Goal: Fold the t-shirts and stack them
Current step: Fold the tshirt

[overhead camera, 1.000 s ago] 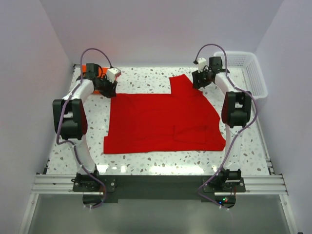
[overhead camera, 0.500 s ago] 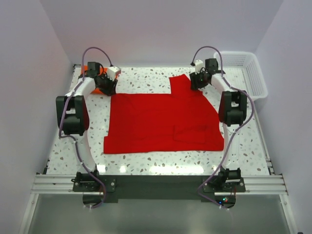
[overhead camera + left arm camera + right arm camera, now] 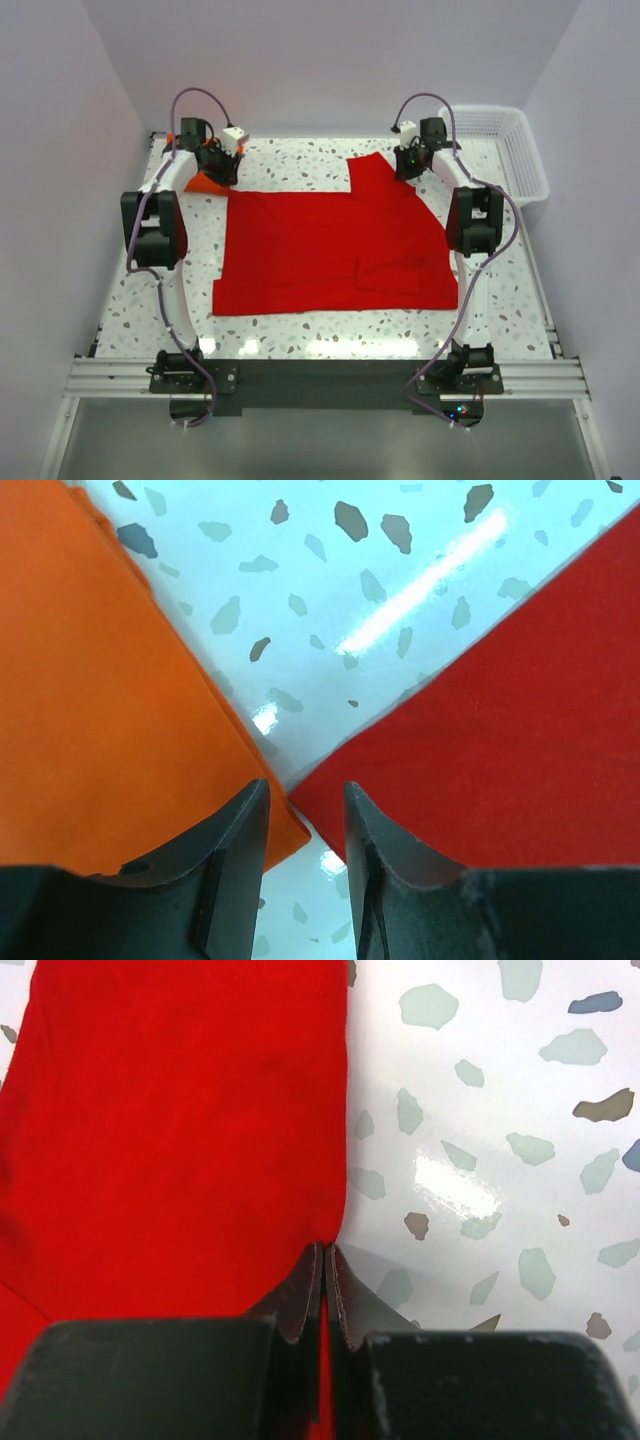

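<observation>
The red t-shirt [image 3: 330, 245] lies spread flat in the middle of the table, one sleeve pointing to the far side. My right gripper [image 3: 408, 166] is at that sleeve's far right edge. In the right wrist view it [image 3: 326, 1250] is shut on the edge of the red t-shirt [image 3: 180, 1130], with cloth showing between the fingers. The orange t-shirt [image 3: 203, 183] lies at the far left. My left gripper [image 3: 224, 163] hovers there, open. In the left wrist view it [image 3: 306, 798] stands over the gap where a corner of the orange t-shirt [image 3: 100, 690] meets a corner of the red t-shirt [image 3: 520, 740], gripping neither.
A white plastic lattice basket [image 3: 512, 140] stands at the far right, past the table's edge. The speckled tabletop [image 3: 300, 155] is bounded by white walls at the back and both sides. Both arms reach far back over the table.
My right gripper has shut on the red sleeve's edge. My left gripper has shifted slightly farther back, toward the red shirt's far left corner beside the orange shirt.
</observation>
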Available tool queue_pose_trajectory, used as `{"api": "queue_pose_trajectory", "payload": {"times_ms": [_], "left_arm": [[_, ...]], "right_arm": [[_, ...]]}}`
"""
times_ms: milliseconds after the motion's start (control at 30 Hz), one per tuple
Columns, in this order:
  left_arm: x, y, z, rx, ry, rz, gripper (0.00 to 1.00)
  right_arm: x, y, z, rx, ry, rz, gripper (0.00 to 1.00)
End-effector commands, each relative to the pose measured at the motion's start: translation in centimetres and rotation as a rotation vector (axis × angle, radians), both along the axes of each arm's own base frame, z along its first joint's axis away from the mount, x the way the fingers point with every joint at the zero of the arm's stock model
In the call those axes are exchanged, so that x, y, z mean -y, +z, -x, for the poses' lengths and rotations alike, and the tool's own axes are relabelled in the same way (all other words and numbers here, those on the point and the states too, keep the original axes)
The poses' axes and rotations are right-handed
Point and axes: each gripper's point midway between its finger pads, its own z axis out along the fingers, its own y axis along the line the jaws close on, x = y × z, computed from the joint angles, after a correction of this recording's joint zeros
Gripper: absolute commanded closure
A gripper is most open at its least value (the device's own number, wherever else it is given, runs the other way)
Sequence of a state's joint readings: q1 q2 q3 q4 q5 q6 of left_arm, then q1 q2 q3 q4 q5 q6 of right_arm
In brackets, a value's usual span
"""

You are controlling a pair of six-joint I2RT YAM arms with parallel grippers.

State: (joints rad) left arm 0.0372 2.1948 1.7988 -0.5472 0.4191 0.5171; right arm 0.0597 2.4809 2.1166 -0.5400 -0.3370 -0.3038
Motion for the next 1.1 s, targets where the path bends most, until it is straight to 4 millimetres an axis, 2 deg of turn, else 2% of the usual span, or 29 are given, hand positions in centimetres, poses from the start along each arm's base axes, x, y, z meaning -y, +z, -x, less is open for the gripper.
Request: {"api": "queue_pose_trajectory", "payload": {"times_ms": [0,167,333,567,733,833,867,933,1067], "left_arm": [[0.9,0.5,0.0,-0.007,-0.096,0.031,0.6],[1.6,0.1,0.1,-0.013,-0.19,0.024,0.58],[1.2,-1.8,-0.5,-0.047,-0.228,-0.023,0.57],[0.8,-4.8,0.8,-0.119,-0.27,-0.12,0.59],[0.6,-6.0,1.9,-0.17,-0.31,-0.143,0.61],[0.8,-6.1,2.5,-0.183,-0.335,-0.136,0.69],[0.8,-5.8,2.4,-0.176,-0.337,-0.129,0.77],[1.2,-5.2,2.2,-0.157,-0.342,-0.111,0.83],[1.9,-2.7,1.0,-0.071,-0.329,-0.084,0.97]], "right_arm": [[-0.5,0.7,0.4,-0.005,0.031,-0.01,1.0],[-0.4,1.3,0.1,0.009,0.022,-0.006,1.0],[0.2,1.5,0.0,0.015,-0.003,0.016,1.0],[0.3,1.7,-0.1,0.022,-0.003,0.026,1.0],[0.4,1.6,-0.1,0.024,0.004,0.031,1.0],[0.2,1.9,-0.1,0.027,0.01,0.021,1.0],[0.0,2.3,-0.1,0.035,0.017,0.013,1.0],[-0.1,2.6,-0.1,0.045,0.022,0.005,1.0],[-0.2,4.6,-0.5,0.092,0.025,-0.029,1.0]]}}
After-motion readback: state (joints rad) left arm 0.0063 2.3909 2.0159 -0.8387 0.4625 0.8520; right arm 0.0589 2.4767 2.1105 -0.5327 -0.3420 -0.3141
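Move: The far left corner of the red t-shirt lies some 5 cm below my left hand, about 1 cm back and 1 cm to its right. The orange shirt's middle is about 9 cm ahead of that hand and 8 cm to its left. My right hand already pinches the red shirt's far edge. From it the corner is roughly 57 cm to the left and 5 cm back, and the sleeve about 10 cm left and 4 cm ahead. I lower my left hand about 5 cm onto the red t-shirt's far left corner, easing slightly right and back, and turn the wrist clockwise some 20 degrees. Once down beside the orange shirt I close the half-open fingers and pinch the corner. My right hand stays where it is, fingers still shut on the far edge. ##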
